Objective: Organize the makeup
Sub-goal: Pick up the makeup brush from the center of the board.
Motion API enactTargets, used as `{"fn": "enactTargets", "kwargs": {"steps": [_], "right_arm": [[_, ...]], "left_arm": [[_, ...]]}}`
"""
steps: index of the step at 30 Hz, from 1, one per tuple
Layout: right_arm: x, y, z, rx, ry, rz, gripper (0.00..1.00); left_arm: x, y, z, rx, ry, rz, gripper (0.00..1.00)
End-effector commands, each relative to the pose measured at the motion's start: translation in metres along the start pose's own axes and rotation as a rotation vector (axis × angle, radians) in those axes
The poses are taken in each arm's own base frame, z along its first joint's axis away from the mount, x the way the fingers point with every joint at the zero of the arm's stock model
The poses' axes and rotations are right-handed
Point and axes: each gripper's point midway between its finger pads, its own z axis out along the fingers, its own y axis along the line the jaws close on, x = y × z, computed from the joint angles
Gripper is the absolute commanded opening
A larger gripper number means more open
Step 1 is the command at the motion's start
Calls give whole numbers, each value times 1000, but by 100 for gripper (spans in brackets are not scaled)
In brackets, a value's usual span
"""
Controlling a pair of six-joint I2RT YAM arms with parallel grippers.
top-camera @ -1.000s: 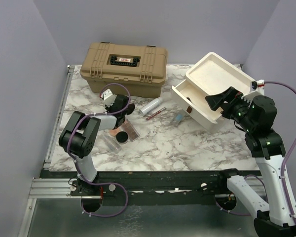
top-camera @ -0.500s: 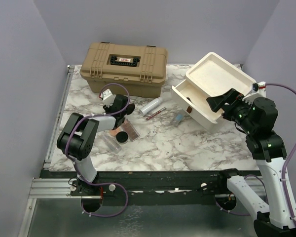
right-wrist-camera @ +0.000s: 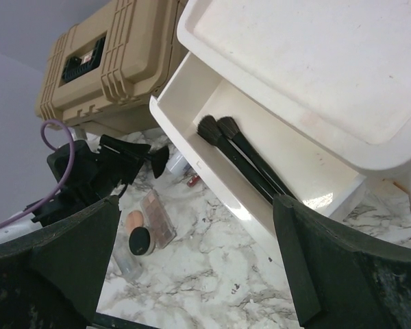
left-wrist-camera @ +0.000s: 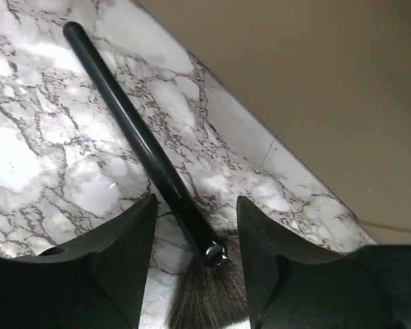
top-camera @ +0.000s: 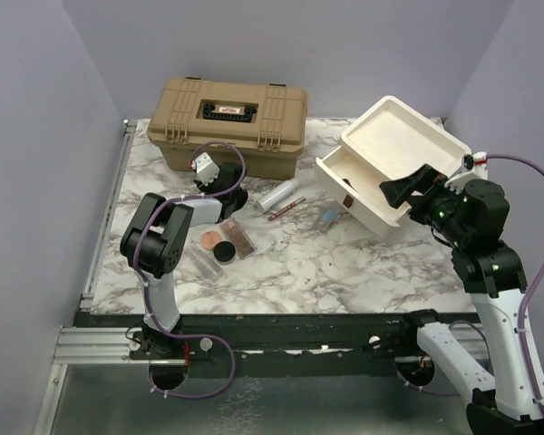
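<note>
A black brush (left-wrist-camera: 133, 133) lies on the marble beside the tan case, its dark bristles (left-wrist-camera: 207, 295) toward the camera. My left gripper (left-wrist-camera: 195, 205) is open and straddles the brush's ferrule with a gap on each side; from above it (top-camera: 225, 188) sits close to the case. On the table lie a silvery tube (top-camera: 279, 192), a reddish pencil (top-camera: 286, 208), a light-blue piece (top-camera: 326, 216), an eyeshadow palette (top-camera: 238, 238), a round black compact (top-camera: 225, 253) and a peach puff (top-camera: 210, 239). Two black brushes (right-wrist-camera: 243, 157) lie in the white box's open drawer (top-camera: 349, 186). My right gripper (top-camera: 392, 188) hangs open over that drawer, holding nothing.
The big tan latched case (top-camera: 228, 122) stands shut at the back left, right behind my left gripper. The white drawer box (top-camera: 401, 140) stands at the back right with a tray-like top. A clear tube (top-camera: 199, 263) lies near the compact.
My left gripper's jaws have spread wider, and the arm has shifted back toward the tan case. The right arm has barely moved.
</note>
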Motion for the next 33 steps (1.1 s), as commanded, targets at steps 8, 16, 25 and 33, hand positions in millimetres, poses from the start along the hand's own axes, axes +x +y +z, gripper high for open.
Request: {"fn": "enactTargets", "kwargs": {"steps": [8,16,25,33], "right_arm": [[4,-8,-1,34,7,-4,100],[9,-11,-4,43,11,7,100],[6,-16,-7,74,-6,10,100],[7,-18,-6,81,-5,10,100]], "left_arm": [[39,59,-7,-211,89,150,45],[46,56,2,-253,122,210,46],[60,71,4,-304,156,318,36],[68,74,-6,-307,157,395,22]]}}
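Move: Between and just under the left fingertips lies the makeup brush, its middle about 3 cm to the left, 1 cm ahead and 2 cm below. The toolbox stands beyond, its middle some 13 cm ahead. The clear tube is about 11 cm right and 2 cm back, the flat palette roughly 14 cm back and 3 cm right, both about 3 cm lower. From the right hand the brush lies some 22 cm ahead, 36 cm left and 31 cm down. Closing from about half open, the left fingers come together on the brush handle near its bristle end and pinch it. Meanwhile the hand only settles, about 1 cm down, 1 cm left and slightly back, rolling its left side up some 15 degrees and tipping the fingers a little farther down. ##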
